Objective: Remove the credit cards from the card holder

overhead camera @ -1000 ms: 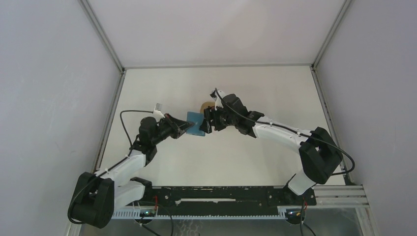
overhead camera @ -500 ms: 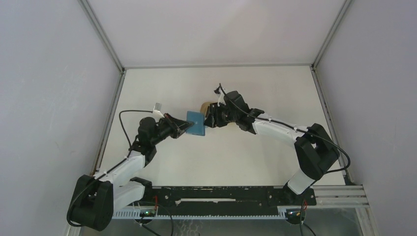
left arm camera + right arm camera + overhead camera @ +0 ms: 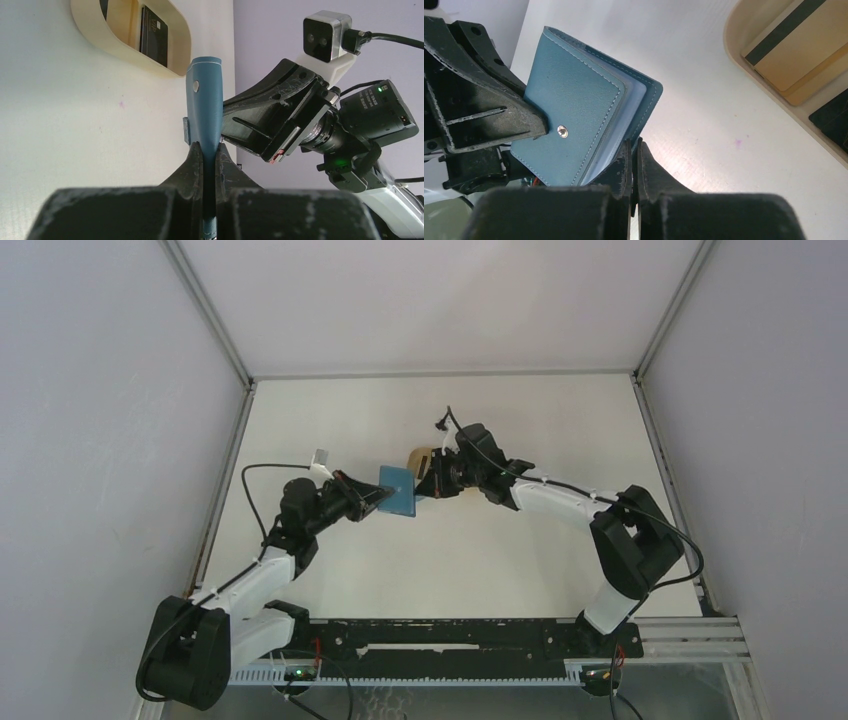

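The teal-blue card holder (image 3: 398, 491) hangs above the table, held between both arms. My left gripper (image 3: 209, 150) is shut on its near edge, and the card holder (image 3: 205, 100) stands edge-on with its snap stud showing. In the right wrist view the card holder (image 3: 574, 125) is slightly fanned, with lighter blue leaves inside. My right gripper (image 3: 634, 145) is shut at its lower corner, where the darker back cover runs into the jaws. Credit cards lie in the beige tray: a tan card (image 3: 794, 55) with a black stripe and a black card (image 3: 831, 120).
The beige oval tray (image 3: 420, 455) sits on the white table just behind the right gripper (image 3: 428, 487). The tray (image 3: 125, 45) also shows in the left wrist view. Grey walls enclose the table on three sides. A small purple mark (image 3: 738, 143) is on the tabletop.
The right gripper went from wide open to shut while moving in on the card holder's right edge. The left gripper and the card holder stayed in place.
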`<state>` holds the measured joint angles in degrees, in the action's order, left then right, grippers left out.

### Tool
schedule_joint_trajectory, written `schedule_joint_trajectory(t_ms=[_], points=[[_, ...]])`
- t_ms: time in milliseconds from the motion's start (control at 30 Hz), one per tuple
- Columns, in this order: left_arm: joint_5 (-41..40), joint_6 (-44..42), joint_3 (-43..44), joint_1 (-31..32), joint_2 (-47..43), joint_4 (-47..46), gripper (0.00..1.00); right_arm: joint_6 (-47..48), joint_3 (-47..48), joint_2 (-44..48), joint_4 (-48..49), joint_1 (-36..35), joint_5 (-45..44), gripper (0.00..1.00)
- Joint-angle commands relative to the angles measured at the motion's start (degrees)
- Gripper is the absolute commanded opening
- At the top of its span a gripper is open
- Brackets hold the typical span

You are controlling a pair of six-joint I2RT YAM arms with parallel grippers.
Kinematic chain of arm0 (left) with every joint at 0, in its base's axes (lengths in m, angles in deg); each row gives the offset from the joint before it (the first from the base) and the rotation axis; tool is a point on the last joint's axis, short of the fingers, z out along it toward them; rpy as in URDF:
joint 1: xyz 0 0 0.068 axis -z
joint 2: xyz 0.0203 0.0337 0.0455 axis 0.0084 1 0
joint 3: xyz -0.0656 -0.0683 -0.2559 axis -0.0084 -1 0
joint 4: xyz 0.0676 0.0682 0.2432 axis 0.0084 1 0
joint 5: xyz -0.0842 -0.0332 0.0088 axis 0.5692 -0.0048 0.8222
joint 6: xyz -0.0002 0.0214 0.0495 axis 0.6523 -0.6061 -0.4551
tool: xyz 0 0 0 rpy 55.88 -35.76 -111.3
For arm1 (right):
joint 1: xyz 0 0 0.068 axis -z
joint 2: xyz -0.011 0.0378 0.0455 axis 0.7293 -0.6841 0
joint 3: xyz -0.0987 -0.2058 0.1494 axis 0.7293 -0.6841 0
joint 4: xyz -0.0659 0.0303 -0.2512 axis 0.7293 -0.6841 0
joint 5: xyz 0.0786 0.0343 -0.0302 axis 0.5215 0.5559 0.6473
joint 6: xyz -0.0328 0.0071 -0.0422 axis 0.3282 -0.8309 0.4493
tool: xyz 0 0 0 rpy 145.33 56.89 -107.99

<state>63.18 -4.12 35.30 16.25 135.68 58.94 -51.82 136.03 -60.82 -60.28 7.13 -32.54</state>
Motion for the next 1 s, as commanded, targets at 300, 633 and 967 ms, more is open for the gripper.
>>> schedule_joint_trajectory(t_ms=[300, 633, 967], points=[[1.70, -4.59, -0.52, -0.20, 5.94, -3.10, 0.71, 3.97, -5.77, 9.18, -0.66, 3.58, 5.00, 0.00], [-2.27, -12.86, 0.25, 2.46, 10.13, 4.88, 1.00, 4.19, -14.58, 9.05, 3.01, 4.72, 6.76, 0.00], [-6.65, -16.07, 3.15, 6.26, 12.96, 9.94, 0.99, 6.08, -18.67, 16.38, -2.75, 10.21, 4.51, 0.00]])
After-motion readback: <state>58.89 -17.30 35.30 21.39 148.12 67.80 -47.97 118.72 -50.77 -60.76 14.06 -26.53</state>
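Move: Between the two hands the card holder stands upright: the left fingers grip its edge, its middle about 2 cm to that hand's right and level. From the right fingertips, shut at its other edge, its middle is roughly 4 cm left, 1 cm forward and 2 cm up. The clear table patch for it lies some 6 cm back, 6 cm right and 12 cm below the right hand; the tray is about 7 cm ahead, 5 cm right, just as far below. Opening wide, the left fingers let go of the card holder and that hand sinks about 10 cm, its wrist rolling some 20 degrees left side up. The right hand, keeping its pinch on the pale piece of the holder, first rises a little to the right, then swings back and about 7 cm down towards the table in front of the tray, finally easing farther right. ##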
